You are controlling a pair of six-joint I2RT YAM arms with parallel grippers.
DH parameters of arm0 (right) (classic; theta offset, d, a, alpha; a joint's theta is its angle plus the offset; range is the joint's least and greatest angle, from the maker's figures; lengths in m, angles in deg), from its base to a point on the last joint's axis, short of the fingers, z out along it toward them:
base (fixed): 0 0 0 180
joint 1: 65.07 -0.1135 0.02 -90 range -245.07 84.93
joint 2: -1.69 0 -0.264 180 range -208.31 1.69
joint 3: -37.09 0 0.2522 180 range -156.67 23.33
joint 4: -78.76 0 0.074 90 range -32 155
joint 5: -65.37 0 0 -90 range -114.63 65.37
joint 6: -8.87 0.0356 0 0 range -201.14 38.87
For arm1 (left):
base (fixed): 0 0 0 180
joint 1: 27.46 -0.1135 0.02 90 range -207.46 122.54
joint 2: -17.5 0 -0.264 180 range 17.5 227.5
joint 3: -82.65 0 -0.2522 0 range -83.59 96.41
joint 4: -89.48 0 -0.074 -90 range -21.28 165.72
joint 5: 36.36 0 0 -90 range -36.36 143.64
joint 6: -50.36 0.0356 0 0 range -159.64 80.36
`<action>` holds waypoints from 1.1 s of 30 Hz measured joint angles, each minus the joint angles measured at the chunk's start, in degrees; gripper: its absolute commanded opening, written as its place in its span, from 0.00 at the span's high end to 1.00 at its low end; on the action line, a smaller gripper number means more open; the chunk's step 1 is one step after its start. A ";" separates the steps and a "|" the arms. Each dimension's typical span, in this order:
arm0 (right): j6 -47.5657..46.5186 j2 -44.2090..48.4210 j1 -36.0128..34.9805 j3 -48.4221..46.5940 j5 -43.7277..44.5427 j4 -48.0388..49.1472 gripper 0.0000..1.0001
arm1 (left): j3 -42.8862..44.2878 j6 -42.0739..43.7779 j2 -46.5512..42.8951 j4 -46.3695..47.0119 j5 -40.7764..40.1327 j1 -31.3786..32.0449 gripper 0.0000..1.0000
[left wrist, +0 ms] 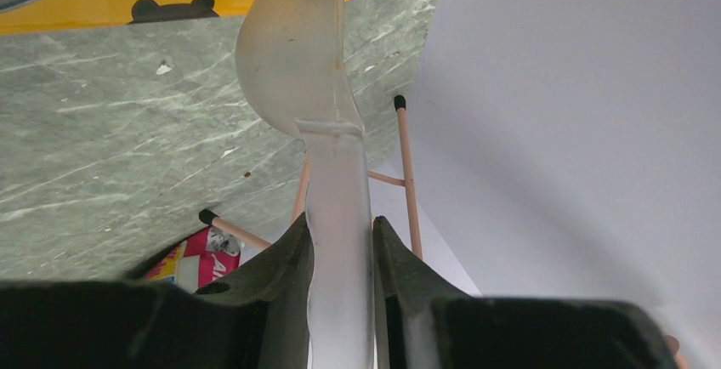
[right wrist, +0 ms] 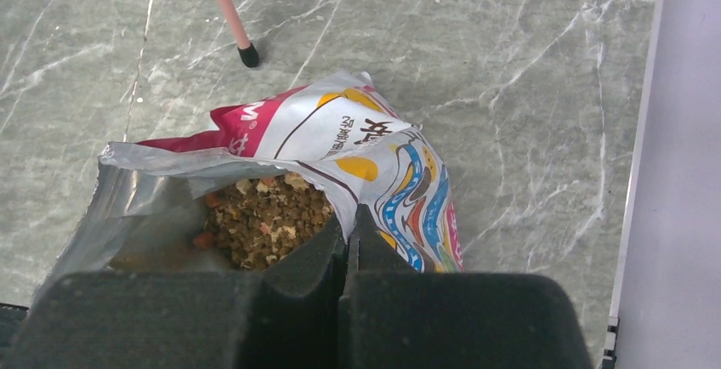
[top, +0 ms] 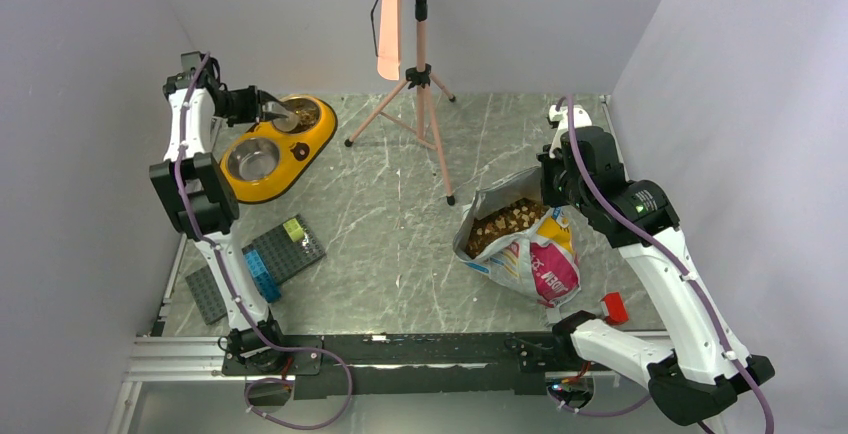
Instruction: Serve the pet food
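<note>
The pet food is a heap of brown and tan kibble inside the open printed bag on the right. In the right wrist view the kibble lies just behind the bag's rim. My right gripper is shut on the rim of the bag. My left gripper is shut on the handle of a translucent white scoop, held over the far bowl of the yellow double dish. That bowl holds some kibble. The near bowl looks empty.
A pink tripod stand stands at the back middle, one foot near the bag. Grey baseplates with coloured bricks lie front left. A red object sits by the right arm. Walls close in on both sides.
</note>
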 measured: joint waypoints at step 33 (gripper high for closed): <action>0.50 0.50 0.13 0.07 -3.82 -0.24 1.00 | -29.79 15.34 -34.82 0.31 -6.08 1.16 1.00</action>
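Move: The open food bag is about 27 cm back and 47 cm right of the left hand, some 7 cm lower. The far bowl, where the scoop tip still hangs, is roughly 11 cm ahead, 6 cm right and 17 cm below; the near bowl is level with the hand, 8 cm left. The brick board sits 31 cm back, 1 cm left. From the right hand, the bag's middle is 2 cm back, 4 cm left, 12 cm below. Keep the scoop pinched in the left gripper over the far bowl, bobbing it a centimetre or so up and down while easing back slightly, then sweep it back quickly, about 14 cm in all, rising some 7 cm, away from the far bowl and towards the food bag, and turn the wrist roughly 20 degrees. Hold the bag's rim shut in the right fingers, drifting left about 1 cm. ##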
